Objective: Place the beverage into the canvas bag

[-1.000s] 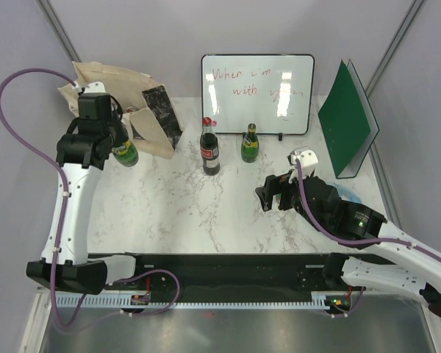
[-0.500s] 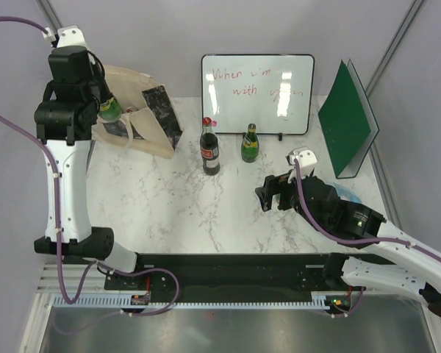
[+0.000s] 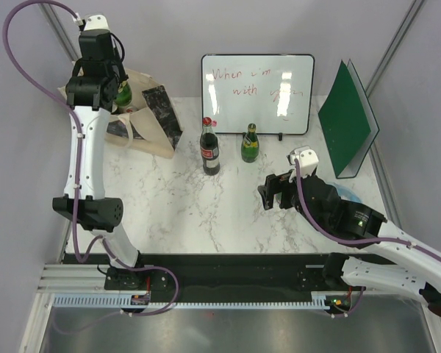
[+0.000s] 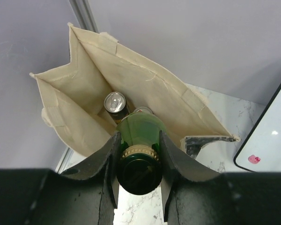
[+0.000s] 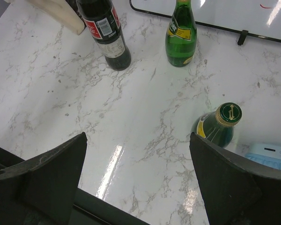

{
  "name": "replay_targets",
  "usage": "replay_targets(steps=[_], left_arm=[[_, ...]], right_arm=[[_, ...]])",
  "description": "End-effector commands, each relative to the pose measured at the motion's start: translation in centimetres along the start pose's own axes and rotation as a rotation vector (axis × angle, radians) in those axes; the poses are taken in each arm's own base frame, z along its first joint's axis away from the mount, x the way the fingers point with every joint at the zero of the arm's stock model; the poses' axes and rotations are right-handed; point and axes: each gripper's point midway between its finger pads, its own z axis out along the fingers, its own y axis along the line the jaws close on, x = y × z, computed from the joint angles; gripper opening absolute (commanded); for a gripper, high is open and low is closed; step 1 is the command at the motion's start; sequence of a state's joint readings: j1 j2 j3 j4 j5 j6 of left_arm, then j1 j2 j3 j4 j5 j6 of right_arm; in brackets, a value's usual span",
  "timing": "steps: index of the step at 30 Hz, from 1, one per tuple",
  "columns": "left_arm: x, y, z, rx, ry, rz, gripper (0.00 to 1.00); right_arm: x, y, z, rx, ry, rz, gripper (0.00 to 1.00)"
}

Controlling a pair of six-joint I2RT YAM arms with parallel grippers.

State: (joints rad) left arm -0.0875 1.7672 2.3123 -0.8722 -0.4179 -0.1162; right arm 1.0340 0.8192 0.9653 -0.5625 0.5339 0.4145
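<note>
My left gripper [image 3: 112,94] is raised high at the back left, shut on the neck of a green glass bottle [image 4: 139,136], which also shows from above [image 3: 123,94]. It holds the bottle over the open mouth of the beige canvas bag [image 4: 84,79], whose black print faces right [image 3: 162,110]. A can with a silver top [image 4: 114,101] stands inside the bag. My right gripper [image 5: 138,154] is open and empty above the marble table, beside a green bottle with a gold cap [image 5: 218,124].
A dark cola bottle [image 3: 209,147] and a green bottle [image 3: 250,143] stand mid-table before a whiteboard [image 3: 257,92]. They also show in the right wrist view: cola bottle [image 5: 105,35], green bottle [image 5: 181,35]. A green folder [image 3: 347,129] stands at the right. A light blue object [image 5: 271,157] lies near.
My left arm has lifted the green bottle from beside the bag up and back, then right, to above the bag's opening. My right arm has not moved.
</note>
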Motion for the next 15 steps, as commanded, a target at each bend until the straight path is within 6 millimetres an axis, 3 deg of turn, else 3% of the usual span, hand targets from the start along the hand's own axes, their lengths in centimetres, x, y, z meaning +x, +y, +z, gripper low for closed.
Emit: replay_targets(steps=[1, 3, 9, 15], left_arm=[[-6.9, 0.5, -0.9, -0.024, -0.261, -0.11, 0.02], [-7.2, 0.3, -0.7, -0.019, -0.288, -0.139, 0.02], [-4.7, -1.8, 2.1, 0.033, -0.234, -0.165, 0.02], [-0.4, -3.7, 4.2, 0.077, -0.128, -0.214, 0.02]], right_arm=[[-1.3, -0.4, -0.3, 0.02, -0.03, 0.001, 0.98], [-1.4, -0.3, -0.3, 0.02, -0.03, -0.002, 0.98], [-1.3, -0.3, 0.1, 0.029, -0.025, -0.019, 0.98], [-0.8, 0.2, 0.9, 0.028, -0.012, -0.023, 0.98]])
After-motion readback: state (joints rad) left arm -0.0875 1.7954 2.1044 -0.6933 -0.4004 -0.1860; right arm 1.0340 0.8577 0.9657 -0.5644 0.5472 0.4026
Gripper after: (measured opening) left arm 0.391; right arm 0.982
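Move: The green bottle already hangs by its neck from the left gripper; the middle of the canvas bag lies about 6 cm ahead, 3 cm to the left and 20 cm below. Deep in the bag, roughly 33 cm down, a black can sits some 6 cm ahead and 6 cm left. The cola bottle stands around 12 cm back, 25 cm right and 26 cm lower. From the right gripper, the bag is about 31 cm ahead, 46 cm left and 5 cm below. Lower the left gripper about 6 cm while carrying it some 4 cm farther forward, ahead first and then ever more steeply down, so that the hanging green bottle goes base first into the mouth of the canvas bag towards the cans. Keep the fingers shut on its neck and the wrist nearly as it is. ##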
